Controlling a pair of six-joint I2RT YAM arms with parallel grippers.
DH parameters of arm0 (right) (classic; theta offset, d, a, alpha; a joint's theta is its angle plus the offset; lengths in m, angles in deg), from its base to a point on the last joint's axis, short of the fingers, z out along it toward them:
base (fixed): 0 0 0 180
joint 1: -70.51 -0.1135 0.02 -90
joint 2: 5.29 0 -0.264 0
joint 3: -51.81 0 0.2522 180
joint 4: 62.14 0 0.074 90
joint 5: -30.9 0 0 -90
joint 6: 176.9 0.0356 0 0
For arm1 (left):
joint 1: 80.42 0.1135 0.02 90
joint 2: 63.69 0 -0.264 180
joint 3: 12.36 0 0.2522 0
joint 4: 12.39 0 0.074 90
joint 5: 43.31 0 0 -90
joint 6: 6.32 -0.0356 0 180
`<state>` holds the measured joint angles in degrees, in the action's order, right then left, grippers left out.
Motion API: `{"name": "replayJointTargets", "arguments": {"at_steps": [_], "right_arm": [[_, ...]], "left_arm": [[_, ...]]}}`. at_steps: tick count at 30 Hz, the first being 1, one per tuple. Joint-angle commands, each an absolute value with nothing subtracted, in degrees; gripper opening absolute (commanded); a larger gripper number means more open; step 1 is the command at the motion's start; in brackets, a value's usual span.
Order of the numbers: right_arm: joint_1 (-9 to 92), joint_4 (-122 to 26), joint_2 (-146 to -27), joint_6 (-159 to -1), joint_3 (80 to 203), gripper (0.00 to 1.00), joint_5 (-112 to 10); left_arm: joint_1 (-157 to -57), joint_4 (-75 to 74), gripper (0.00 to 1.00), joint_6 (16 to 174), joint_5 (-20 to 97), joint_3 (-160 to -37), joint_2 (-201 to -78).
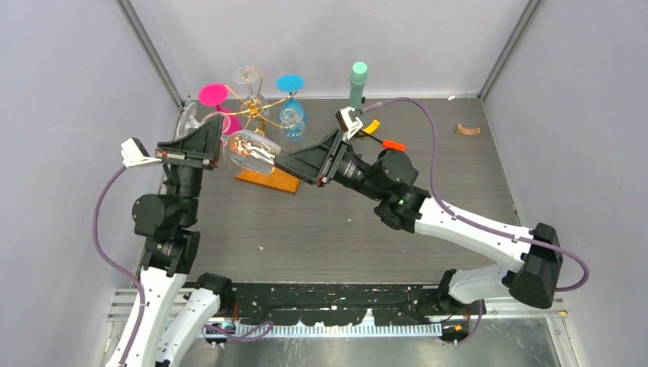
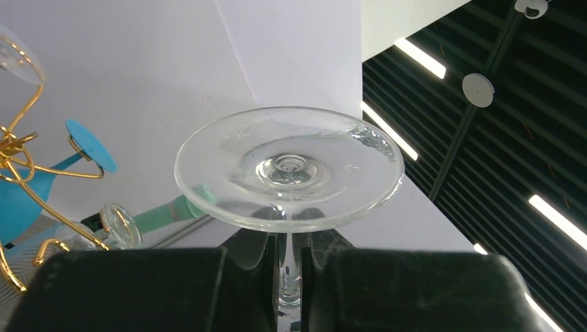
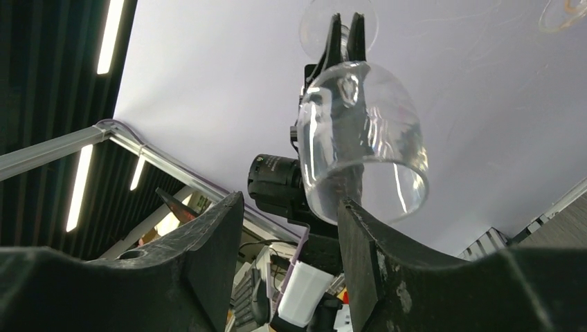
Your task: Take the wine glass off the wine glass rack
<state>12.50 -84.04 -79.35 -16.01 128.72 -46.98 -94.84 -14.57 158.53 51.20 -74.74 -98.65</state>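
Observation:
My left gripper (image 1: pixel 221 145) is shut on the stem of a clear wine glass (image 1: pixel 252 151) and holds it in the air, tilted on its side, in front of the gold wire wine glass rack (image 1: pixel 260 103) on its orange-brown wooden base (image 1: pixel 269 181). In the left wrist view the stem runs between my fingers (image 2: pixel 263 256) with the glass's round foot (image 2: pixel 287 166) above them. My right gripper (image 1: pixel 279 162) is open just right of the bowl. In the right wrist view the bowl (image 3: pixel 360 138) opens toward my right gripper (image 3: pixel 291 200), its rim beside the right finger (image 3: pixel 360 235).
A pink glass (image 1: pixel 214 95), a blue glass (image 1: pixel 290 86) and clear glasses (image 1: pixel 246 75) hang on the rack. A mint-green cylinder (image 1: pixel 358 80) stands behind my right arm. Small orange and red pieces (image 1: pixel 393 144) and a brown curved piece (image 1: pixel 468 130) lie on the table. Walls close in on three sides.

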Motion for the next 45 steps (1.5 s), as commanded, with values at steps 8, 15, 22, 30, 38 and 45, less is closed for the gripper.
{"name": "replayJointTargets", "arguments": {"at_steps": [8, 15, 22, 30, 38, 45], "right_arm": [[11.96, -89.73, -85.38, -8.98, 136.11, 0.58, -47.14], [11.96, -89.93, -86.95, -5.68, 136.11, 0.42, -49.09], [11.9, -89.85, -86.86, -4.2, 135.15, 0.28, -51.34], [11.9, -88.91, -87.02, -4.09, 135.18, 0.03, -52.42], [11.89, -89.48, -85.99, -6.18, 134.96, 0.0, -53.87], [11.87, -90.88, -84.43, -8.2, 134.55, 0.0, -54.65]], "left_arm": [[-94.92, -20.79, 0.0, 162.27, 52.0, -71.73, -97.53], [-94.92, -23.41, 0.0, 162.59, 50.94, -70.94, -98.18], [-94.92, -25.83, 0.0, 162.19, 49.65, -70.59, -98.52], [-94.92, -26.27, 0.1, 160.9, 48.93, -70.7, -97.85], [-94.92, -25.71, 0.5, 159.79, 48.18, -70.78, -96.5], [-94.92, -22.57, 0.7, 159.02, 48.21, -70.85, -94.71]]}}
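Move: The wine glass lies roughly on its side, its stem already held in the left fingers, with the bowl's middle about 9 cm to the left hand's right and 3 cm back, near its height. From the open right hand, that bowl is some 5 cm left and 3 cm ahead, about level. The rack's centre stands roughly 14 cm ahead of the right hand, 6 cm left and 10 cm lower; the hanging clear glass is 11 cm ahead, 3 cm right and 13 cm lower. The right fingers pinch the rim of the wine glass's bowl after reaching about 4 cm left and forward, rolling some 10 degrees as they close. The left hand dips 2 cm and partly rises again, keeping the stem; only once the right grip is shut does it open wide, let go of the stem and draw back about 2 cm. ##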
